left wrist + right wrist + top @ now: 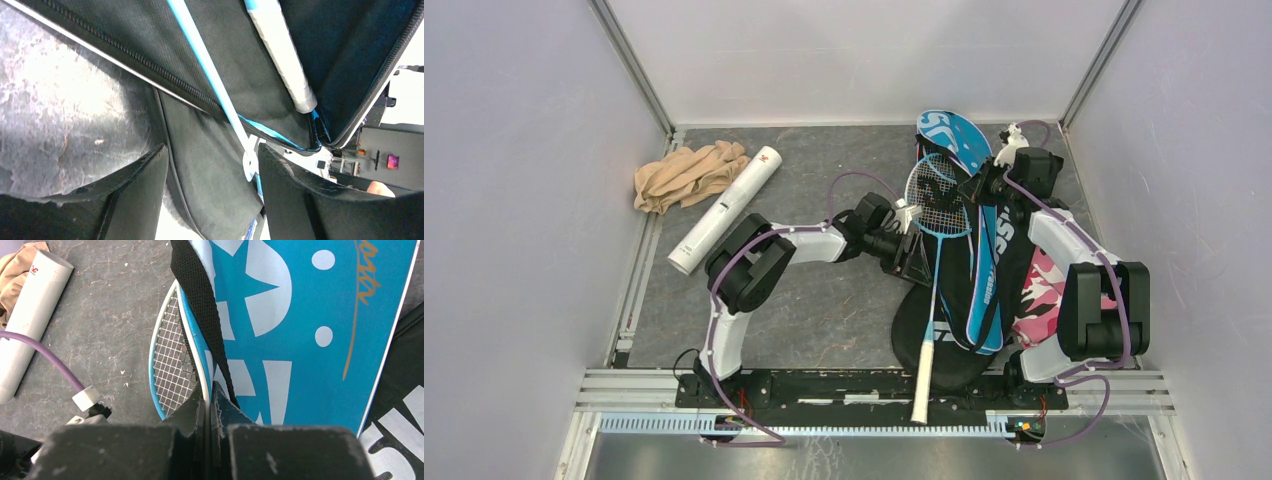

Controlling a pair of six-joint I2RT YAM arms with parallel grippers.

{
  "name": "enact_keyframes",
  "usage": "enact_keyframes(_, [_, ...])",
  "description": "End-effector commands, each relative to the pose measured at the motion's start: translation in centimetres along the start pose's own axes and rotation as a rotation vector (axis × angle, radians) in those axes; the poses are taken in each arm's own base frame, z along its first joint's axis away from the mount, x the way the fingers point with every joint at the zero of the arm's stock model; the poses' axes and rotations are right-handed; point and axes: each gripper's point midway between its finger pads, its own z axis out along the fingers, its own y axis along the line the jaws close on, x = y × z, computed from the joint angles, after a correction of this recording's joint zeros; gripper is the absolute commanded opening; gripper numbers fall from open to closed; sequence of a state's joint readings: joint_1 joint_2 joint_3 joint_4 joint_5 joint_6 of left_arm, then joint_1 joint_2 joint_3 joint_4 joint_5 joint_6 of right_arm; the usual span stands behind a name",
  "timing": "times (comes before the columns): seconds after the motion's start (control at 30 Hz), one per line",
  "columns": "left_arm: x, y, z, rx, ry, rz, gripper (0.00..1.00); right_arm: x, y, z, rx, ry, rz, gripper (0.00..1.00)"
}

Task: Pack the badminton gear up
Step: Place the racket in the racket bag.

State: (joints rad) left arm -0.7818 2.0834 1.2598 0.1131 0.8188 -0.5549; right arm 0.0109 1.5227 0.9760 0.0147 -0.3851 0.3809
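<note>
A blue-framed racket (936,200) lies with its head part-way under the blue "SPORT" cover (959,140) and its white handle toward the near edge. My right gripper (977,185) is shut on that blue cover's (310,315) white-trimmed edge, lifting it over the racket head (172,360); the right gripper (209,385) pinches the rim tightly. My left gripper (916,262) is open at the black cover (909,330). In the left wrist view a fold of black cover (350,45) fabric lies loose between the left gripper's (212,150) spread fingers, with the white handle (282,60) beyond.
The long white tube (724,210) lies diagonally at the back left beside a tan cloth bundle (684,175). A pink-and-white patterned item (1039,290) sits under the right arm. Grey walls close in on three sides.
</note>
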Motion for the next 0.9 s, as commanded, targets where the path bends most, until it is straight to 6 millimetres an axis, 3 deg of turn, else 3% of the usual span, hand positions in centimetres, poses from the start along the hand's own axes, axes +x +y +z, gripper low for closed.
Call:
enact_keyframes(0.0, [-1.6, -3.3, -2.0, 0.014, -0.088, 0.138, 0.72, -3.7, 1.5, -0.2, -0.056, -0.105, -0.032, 0.00])
enact_keyframes(0.17, [-1.2, -4.1, -2.8, -0.024, -0.119, 0.232, 0.74, -3.6, 1.4, -0.2, -0.054, -0.104, -0.032, 0.00])
enact_keyframes(0.43, [3.0, -4.5, -0.6, 0.020, -0.008, 0.211, 0.71, -3.8, 1.7, -0.6, -0.055, -0.117, -0.038, 0.00])
enact_keyframes(0.73, [5.0, -3.9, 1.7, 0.021, 0.035, 0.210, 0.69, -3.4, 1.6, -0.9, -0.051, -0.118, -0.044, 0.00])
enact_keyframes(0.87, [5.0, -3.6, 2.9, 0.037, 0.038, 0.200, 0.64, -3.3, 1.6, -1.0, -0.049, -0.118, -0.044, 0.00])
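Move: The racket's lower shaft, just above the grip, lies about 8 cm back from the left hand, 2 cm right and some 3 cm lower. From that hand the white grip's middle is roughly 22 cm back and level sideways, and the racket head 16 cm ahead, 3 cm right. The open blue bag's middle is 8 cm ahead, 10 cm right. From the right hand, still pinching the bag's edge, the lower shaft lies some 26 cm back, 7 cm left, 10 cm lower. The left hand, fingers open, hops up about 4 cm and down again, 7 cm back towards the lower shaft. ##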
